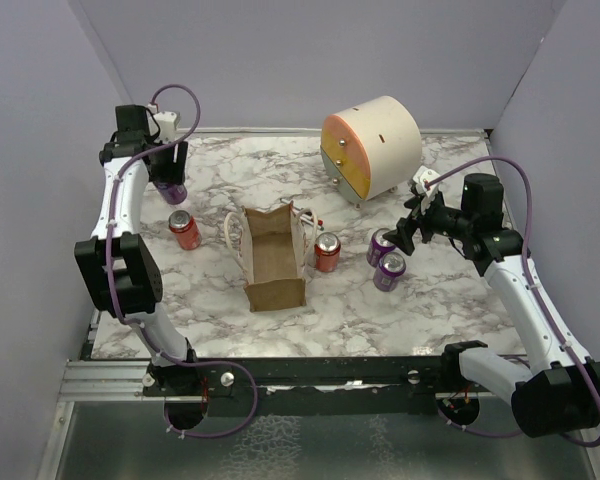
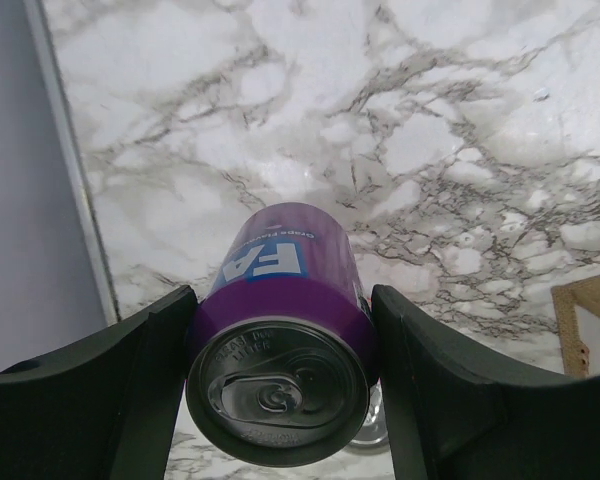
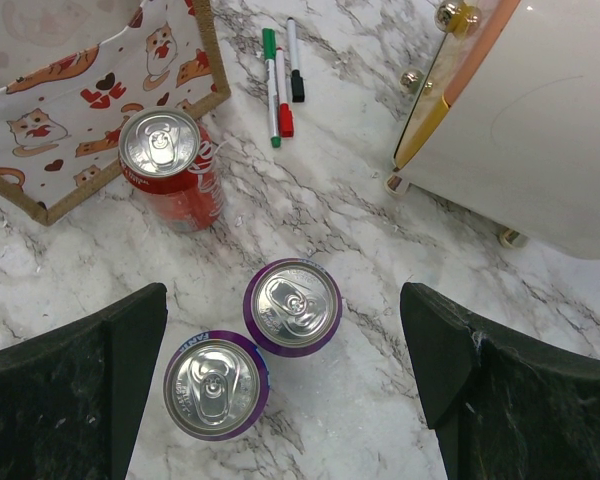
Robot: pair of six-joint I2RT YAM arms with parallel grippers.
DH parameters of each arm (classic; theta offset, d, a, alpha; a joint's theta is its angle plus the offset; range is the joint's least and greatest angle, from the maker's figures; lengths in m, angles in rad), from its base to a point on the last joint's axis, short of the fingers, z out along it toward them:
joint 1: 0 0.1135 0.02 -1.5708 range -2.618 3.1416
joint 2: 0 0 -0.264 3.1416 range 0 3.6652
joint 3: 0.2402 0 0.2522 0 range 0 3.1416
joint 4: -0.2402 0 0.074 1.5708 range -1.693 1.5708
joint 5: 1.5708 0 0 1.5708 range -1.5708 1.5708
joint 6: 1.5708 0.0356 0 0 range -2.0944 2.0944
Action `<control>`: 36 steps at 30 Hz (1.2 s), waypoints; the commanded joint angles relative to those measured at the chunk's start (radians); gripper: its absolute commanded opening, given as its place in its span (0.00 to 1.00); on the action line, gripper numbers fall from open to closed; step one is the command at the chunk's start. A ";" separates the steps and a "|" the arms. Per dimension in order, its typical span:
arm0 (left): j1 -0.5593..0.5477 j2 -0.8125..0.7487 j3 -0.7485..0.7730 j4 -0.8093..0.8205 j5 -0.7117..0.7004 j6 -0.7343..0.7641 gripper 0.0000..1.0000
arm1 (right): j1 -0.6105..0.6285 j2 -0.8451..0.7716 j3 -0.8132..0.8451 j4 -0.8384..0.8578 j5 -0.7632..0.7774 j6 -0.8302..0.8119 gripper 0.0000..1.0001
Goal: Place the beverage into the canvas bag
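A purple beverage can sits between the fingers of my left gripper, which is shut on its sides; the can's silver top faces the camera. From above, that can hangs under the left gripper at the far left of the table. The tan canvas bag stands open in the middle, white handles up, about a hand's width right of the held can. My right gripper is open above two upright purple cans, touching neither.
One red can stands left of the bag, another at its right side. A cream-and-orange drum sits at the back right. Markers lie behind the bag. A grey wall runs along the table's left edge.
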State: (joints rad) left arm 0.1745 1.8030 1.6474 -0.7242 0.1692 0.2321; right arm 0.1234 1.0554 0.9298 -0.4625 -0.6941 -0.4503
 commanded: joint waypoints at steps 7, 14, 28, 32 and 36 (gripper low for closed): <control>-0.182 -0.270 0.150 -0.068 0.065 0.073 0.00 | 0.005 0.016 -0.010 0.011 -0.027 -0.014 0.99; -0.367 -0.360 0.179 -0.124 0.222 0.060 0.00 | 0.005 0.019 -0.011 0.013 -0.017 -0.014 0.99; -0.627 -0.368 0.045 -0.240 0.243 0.170 0.00 | 0.005 0.016 -0.017 0.018 0.004 -0.020 0.99; -0.704 -0.340 -0.011 -0.264 0.179 0.211 0.00 | 0.005 0.009 -0.021 0.020 0.011 -0.021 0.99; -0.729 -0.318 -0.058 -0.256 0.129 0.212 0.00 | 0.005 0.009 -0.022 0.021 0.017 -0.022 0.99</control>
State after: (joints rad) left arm -0.5373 1.4803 1.6150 -1.0142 0.3649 0.4080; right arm 0.1234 1.0710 0.9215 -0.4622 -0.6952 -0.4580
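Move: The canvas bag, where the purple can in the left hand is being taken, has its middle about 26 cm to that hand's right, 17 cm back and some 8 cm lower. One red can stands about 8 cm back and 3 cm right of the left hand, 9 cm below. Another stands just beyond the bag, 37 cm right and 15 cm back. From the right hand, the bag is roughly 29 cm left, level fore and aft and 13 cm lower. The purple can, already off the table, stays gripped in the left hand and is lifted about 17 cm, soon swinging right and back towards the canvas bag. It travels some 28 cm right and 17 cm back in all, sinking about 9 cm over the bag's open top at the end, while the hand turns some 55 degrees clockwise. ##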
